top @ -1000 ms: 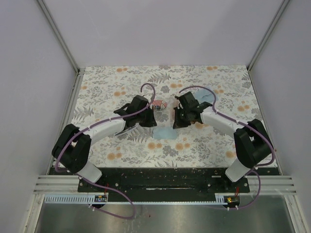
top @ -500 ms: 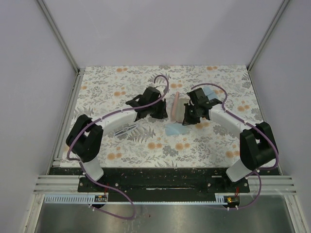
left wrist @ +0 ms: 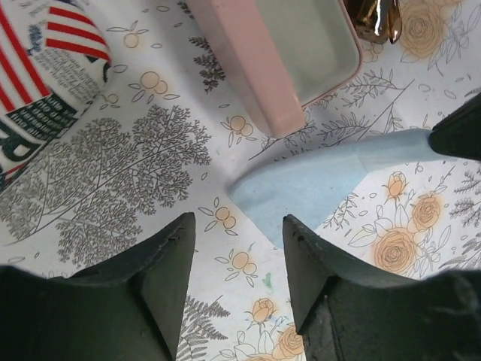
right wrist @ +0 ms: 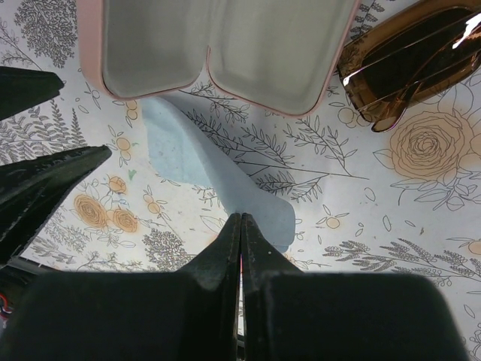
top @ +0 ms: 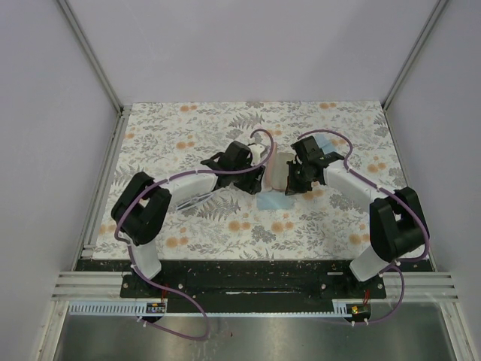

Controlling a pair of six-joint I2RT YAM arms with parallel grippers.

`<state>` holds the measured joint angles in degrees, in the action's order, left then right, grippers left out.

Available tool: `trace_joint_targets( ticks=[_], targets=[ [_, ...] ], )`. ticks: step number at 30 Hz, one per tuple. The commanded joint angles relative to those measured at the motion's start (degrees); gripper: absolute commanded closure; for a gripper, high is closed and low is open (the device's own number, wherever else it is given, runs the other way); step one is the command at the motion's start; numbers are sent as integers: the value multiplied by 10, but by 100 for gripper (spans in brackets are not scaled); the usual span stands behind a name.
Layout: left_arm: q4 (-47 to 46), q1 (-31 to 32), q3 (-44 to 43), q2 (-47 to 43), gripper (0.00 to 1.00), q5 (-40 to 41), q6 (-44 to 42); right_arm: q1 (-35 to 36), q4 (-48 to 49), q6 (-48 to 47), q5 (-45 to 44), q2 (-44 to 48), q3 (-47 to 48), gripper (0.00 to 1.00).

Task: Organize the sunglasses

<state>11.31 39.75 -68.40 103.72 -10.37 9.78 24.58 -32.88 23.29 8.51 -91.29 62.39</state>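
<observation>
The reddish-brown sunglasses (right wrist: pixel 409 64) lie folded on the floral table just right of the open pink case (right wrist: pixel 218 45). Only their tip (left wrist: pixel 376 19) shows in the left wrist view. The slim pale sunglasses (top: pixel 194 201) rest on the table under my left forearm. My left gripper (left wrist: pixel 237 226) (top: pixel 252 177) hovers open over bare table, with nothing between its fingers, just short of a light blue cloth (left wrist: pixel 323 180). My right gripper (right wrist: pixel 240 218) (top: pixel 290 188) is shut on the far end of that cloth (right wrist: pixel 203 165), which trails toward the case.
The American-flag-printed case (left wrist: pixel 45 68) lies left of the pink case (left wrist: pixel 293 53). White walls and metal rails (top: pixel 105 173) border the floral mat. Both grippers are close together around the pink case (top: pixel 278 169).
My left gripper has swung right and forward toward the pink case and opened its jaws. The pale sunglasses now show under my left forearm. The right gripper shifted slightly right, still shut.
</observation>
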Motion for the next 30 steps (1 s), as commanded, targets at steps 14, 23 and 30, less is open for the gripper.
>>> trace_joint_targets(
  ticks=[14, 23, 30],
  targets=[
    [23, -8, -82, 110, 51, -109, -117, -4, -5, -12, 13, -3, 25, 100],
    [39, -9, -99, 130, 60, -85, -116, -4, -6, -11, 18, -6, 25, 100],
    [63, -4, -74, 120, 72, -127, -139, -4, -5, -10, 20, -3, 25, 100]
  ],
)
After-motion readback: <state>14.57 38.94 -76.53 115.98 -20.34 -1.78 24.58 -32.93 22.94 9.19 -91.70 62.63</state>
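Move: The blue cloth's free far-left corner is about 6 cm below the left hand, roughly 3 cm to its right and 1 cm ahead. From that hand, the open pink case's middle is some 9 cm ahead and 10 cm right, and the flag-patterned case about 12 cm ahead and 4 cm left, both about 5 cm below. The right hand already grips the cloth's other end. From it, the free corner is about 9 cm left, 3 cm ahead and 6 cm down. The left fingertips come down around the free corner of the blue cloth beside the near end of the pink case lid, one on either side of it, and then draw partway together. The hand sinks about 5 cm while easing some 2 cm right, and the wrist turns about 15 degrees clockwise. The right hand stays put with its grip on the cloth's other end. ##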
